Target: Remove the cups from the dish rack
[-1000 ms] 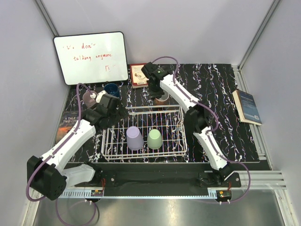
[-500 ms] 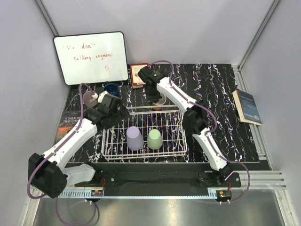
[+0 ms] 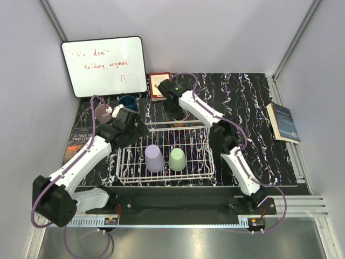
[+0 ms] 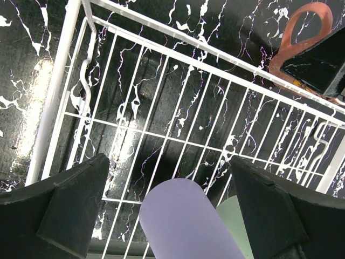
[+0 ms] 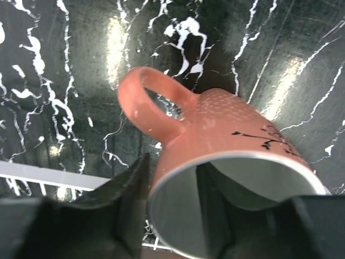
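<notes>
The white wire dish rack [image 3: 200, 162] sits mid-table with a lavender cup [image 3: 154, 158] and a light green cup [image 3: 177, 159] upside down in it. My left gripper [image 3: 133, 130] hangs open over the rack's far left corner. In its wrist view the lavender cup [image 4: 183, 221] lies between the spread fingers [image 4: 70, 210], with the green cup [image 4: 234, 226] beside it. My right gripper [image 3: 175, 112] is opening at the rim of a terracotta cup [image 5: 232, 140] with a handle and a white inside. It is letting go of that cup low behind the rack's far edge. A dark blue cup [image 3: 128, 101] and a mauve cup [image 3: 102, 112] stand at the back left.
A whiteboard [image 3: 104, 66] leans at the back left, and a small red book is beside it. One book [image 3: 283, 122] lies at the right edge and another [image 3: 75, 143] at the left. The rack's far wire [image 5: 48, 176] runs just under the terracotta cup.
My right gripper has carried the terracotta cup left and lower, down behind the rack's far edge. My left gripper has shifted slightly over the rack's corner.
</notes>
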Controlling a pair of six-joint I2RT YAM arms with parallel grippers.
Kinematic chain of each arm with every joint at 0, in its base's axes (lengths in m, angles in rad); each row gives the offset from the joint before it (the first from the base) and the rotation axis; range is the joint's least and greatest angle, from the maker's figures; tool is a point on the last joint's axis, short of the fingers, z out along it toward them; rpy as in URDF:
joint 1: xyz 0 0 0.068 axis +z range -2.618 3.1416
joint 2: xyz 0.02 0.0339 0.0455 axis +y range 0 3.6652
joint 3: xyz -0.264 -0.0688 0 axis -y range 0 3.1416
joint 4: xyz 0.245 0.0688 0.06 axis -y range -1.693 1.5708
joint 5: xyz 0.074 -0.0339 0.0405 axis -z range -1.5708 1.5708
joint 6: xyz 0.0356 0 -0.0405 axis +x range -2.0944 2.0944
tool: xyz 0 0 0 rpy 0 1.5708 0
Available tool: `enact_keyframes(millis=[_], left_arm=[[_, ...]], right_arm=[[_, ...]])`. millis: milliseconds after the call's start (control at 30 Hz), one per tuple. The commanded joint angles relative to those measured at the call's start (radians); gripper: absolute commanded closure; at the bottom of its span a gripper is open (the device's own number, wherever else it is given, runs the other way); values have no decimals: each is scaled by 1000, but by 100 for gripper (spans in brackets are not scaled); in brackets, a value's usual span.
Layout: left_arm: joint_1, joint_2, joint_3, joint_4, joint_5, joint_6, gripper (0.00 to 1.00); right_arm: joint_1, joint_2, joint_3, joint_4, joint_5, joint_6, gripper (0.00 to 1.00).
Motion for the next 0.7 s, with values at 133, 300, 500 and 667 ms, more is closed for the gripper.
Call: enact_keyframes(millis=[133, 300, 500, 667], left_arm=[[-3, -22, 30, 29, 2, 22, 1], [-3, -43, 24, 47, 1, 53, 1], [-12, -92, 37, 47, -38, 125, 1], [-57, -176, -3, 43, -46, 283, 1]], right_arm=[[-5, -187, -63, 99, 115, 3, 39], [-5, -267, -81, 114, 188, -4, 32], [-2, -498, -265, 243, 218, 10, 25], [23, -752, -680, 447, 245, 17, 17]])
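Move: The orange cup stands upright beyond the dish rack, its middle some 4 cm to the right of the right hand, 1 cm back and 3 cm below. In the rack, the green cup lies about 16 cm nearer than the orange one and level with it sideways; the blue cup stands 22 cm left of the orange cup and 6 cm farther out. From the left hand, the orange cup lies about 13 cm ahead, 17 cm right and 10 cm below. The orange cup is left standing as the right hand's parted fingers, one inside its mouth and one outside, open wider and clear the left part of the rim. That hand rises some 16 cm, drifting about 5 cm right, while its fingers swing about 25 degrees from pointing down towards forward. Late on, the open, empty left hand starts up over the rack. ##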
